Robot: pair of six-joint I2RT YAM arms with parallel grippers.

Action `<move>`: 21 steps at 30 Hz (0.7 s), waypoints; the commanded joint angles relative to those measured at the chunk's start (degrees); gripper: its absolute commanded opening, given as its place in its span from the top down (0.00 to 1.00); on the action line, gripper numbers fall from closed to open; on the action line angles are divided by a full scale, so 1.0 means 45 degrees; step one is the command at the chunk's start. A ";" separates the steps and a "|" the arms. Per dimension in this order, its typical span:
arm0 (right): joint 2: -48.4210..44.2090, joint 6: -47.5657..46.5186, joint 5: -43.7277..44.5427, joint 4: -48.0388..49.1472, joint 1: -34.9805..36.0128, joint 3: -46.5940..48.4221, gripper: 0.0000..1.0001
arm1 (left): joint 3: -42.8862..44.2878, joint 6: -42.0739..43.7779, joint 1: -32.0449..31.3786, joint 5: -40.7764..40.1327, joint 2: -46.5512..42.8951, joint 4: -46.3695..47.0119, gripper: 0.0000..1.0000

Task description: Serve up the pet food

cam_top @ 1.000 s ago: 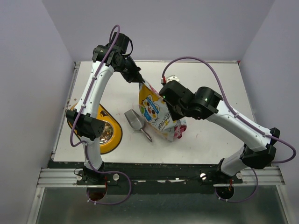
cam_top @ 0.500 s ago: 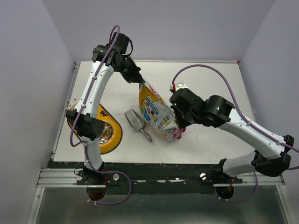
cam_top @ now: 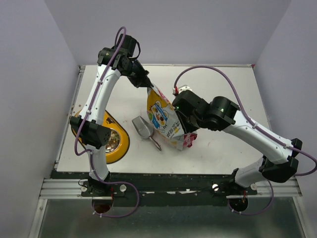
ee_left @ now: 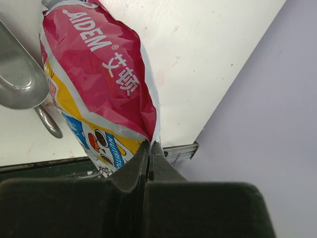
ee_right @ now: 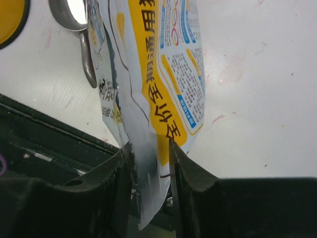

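Observation:
The pet food bag [cam_top: 166, 121], yellow-white with a red edge, stands tilted at mid table. The pet food itself is hidden inside it. My left gripper [cam_top: 147, 85] is shut on the bag's top far corner; in the left wrist view the red edge of the bag [ee_left: 99, 74] runs into the closed gripper [ee_left: 149, 146]. My right gripper [cam_top: 184, 124] is at the bag's right side. In the right wrist view the gripper [ee_right: 148, 146] is open, with the loose edge of the bag [ee_right: 168, 64] hanging between its parted fingers.
A silver metal scoop [cam_top: 143, 130] lies on the table just left of the bag, and shows again as the scoop [ee_left: 17, 84] and the scoop [ee_right: 74, 15]. The yellow double-bowl feeder [cam_top: 121, 144] sits at the near left. Purple walls surround the table.
My right gripper swung out to the right and came back to the bag's right edge, and its jaws have opened. The left gripper and the bag have stayed put.

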 commanded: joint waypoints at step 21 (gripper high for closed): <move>0.2893 -0.2667 0.3203 0.0181 0.0489 0.2759 1.00 | 0.0313 -0.0464 0.0400 -0.0727 -0.0046 0.1270 1.00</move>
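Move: My right hand's part-open fingers straddle the upper edge of the pet food bag; the bag's middle lies about 5 cm ahead, 6 cm left and 12 cm below. The scoop lies on the table some 5 cm ahead of my right hand, 16 cm to its left and 24 cm down. My left hand still pinches the bag's far top corner; from it the bag's middle is about 13 cm back, 8 cm right and 15 cm below. I slide my right hand about 5 cm forward and 2 cm left along the bag's upper edge, at nearly the same height, towards the corner my left hand keeps pinched. On the way I tilt the wrist some 15 degrees, swinging the fingertips forward and to the right, then shut the fingers and pinch the edge. ##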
